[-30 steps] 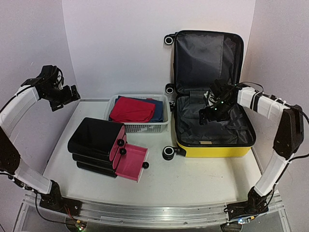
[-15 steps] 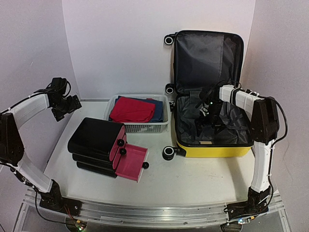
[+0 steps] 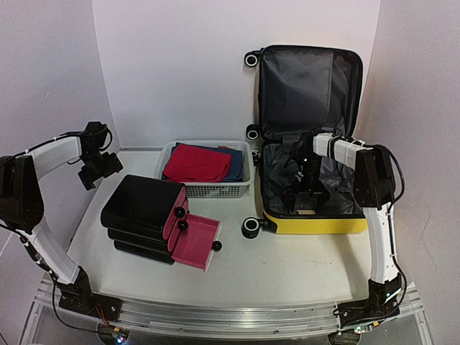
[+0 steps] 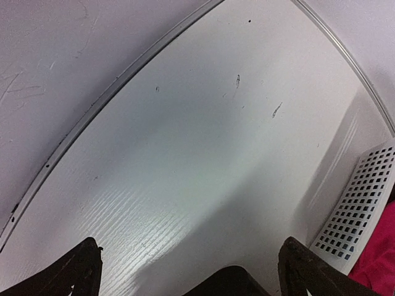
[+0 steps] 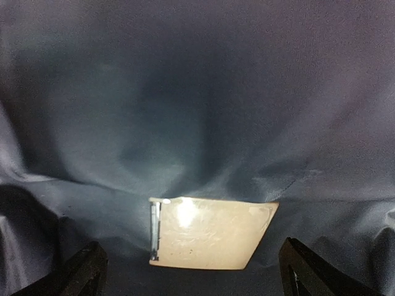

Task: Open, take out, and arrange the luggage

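Observation:
The luggage (image 3: 320, 223) lies open at the right of the table, yellow shell down, with its grey-lined lid (image 3: 309, 86) standing against the back wall. My right gripper (image 3: 302, 201) reaches down into the lower half, near the front wall. In the right wrist view it (image 5: 196, 277) is open over the dark grey lining (image 5: 197, 92), and a flat tan rectangular piece (image 5: 210, 233) with a metal strip on its left edge lies just ahead of the fingertips (image 5: 86, 271). My left gripper (image 3: 92, 175) hovers open over the table's left side, holding nothing.
A white mesh basket (image 3: 215, 188) with red cloth (image 3: 195, 164) and blue cloth (image 3: 236, 164) sits mid-table; its corner (image 4: 361, 209) shows in the left wrist view. A black case with pink ends (image 3: 144, 212) and a pink open tray (image 3: 195, 241) lie front left.
My right arm dipped into the luggage's lower half toward its front wall. My left arm came down and toward the black case. Both grippers stayed open.

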{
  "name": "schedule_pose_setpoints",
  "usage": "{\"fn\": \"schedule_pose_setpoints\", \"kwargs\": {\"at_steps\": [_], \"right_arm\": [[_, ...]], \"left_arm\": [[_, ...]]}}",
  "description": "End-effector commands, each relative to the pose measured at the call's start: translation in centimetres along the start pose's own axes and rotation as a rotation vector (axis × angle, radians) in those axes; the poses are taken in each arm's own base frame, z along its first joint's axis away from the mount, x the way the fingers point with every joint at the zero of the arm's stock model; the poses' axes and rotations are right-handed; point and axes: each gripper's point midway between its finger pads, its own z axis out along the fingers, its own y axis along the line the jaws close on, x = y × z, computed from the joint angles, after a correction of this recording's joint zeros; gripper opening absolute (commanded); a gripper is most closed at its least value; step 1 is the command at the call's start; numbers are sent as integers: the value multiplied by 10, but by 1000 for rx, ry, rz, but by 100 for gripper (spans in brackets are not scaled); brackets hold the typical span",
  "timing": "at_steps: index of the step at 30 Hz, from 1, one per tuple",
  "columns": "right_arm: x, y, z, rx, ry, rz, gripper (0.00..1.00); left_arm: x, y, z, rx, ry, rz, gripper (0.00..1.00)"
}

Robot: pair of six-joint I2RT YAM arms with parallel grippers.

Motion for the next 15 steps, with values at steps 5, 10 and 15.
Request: {"fn": "schedule_pose_setpoints", "kwargs": {"at_steps": [5, 10, 15], "right_arm": [[10, -7, 17, 8, 77, 67, 98], [12, -11, 25, 33, 93, 89, 93], [12, -6, 26, 12, 89, 98, 71]], "left_arm": [[-26, -2, -15, -25, -76, -22, 100], [-27, -4, -23, -4, -85, 16, 99], [-20, 7, -34, -4, -99, 25, 99]]}}
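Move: The beige box lies on the floor of the open suitcase, about 3 cm back from my right hand, 1 cm to its right and 4 cm below. The suitcase's front rim is roughly 8 cm back, straight behind my hand and some 5 cm higher. The near wheel sits about 16 cm to my right hand's left and 7 cm back. From my left hand the beige box is some 60 cm right, 7 cm back and 14 cm lower. I sink my open right hand about 2.5 cm towards the suitcase floor while drawing it back some 2 cm and a little to the right, bringing the fingers down astride the beige box. The fingertips tip slightly farther back, and right at the end the fingers start to close, drawing in close to the box's two sides. ##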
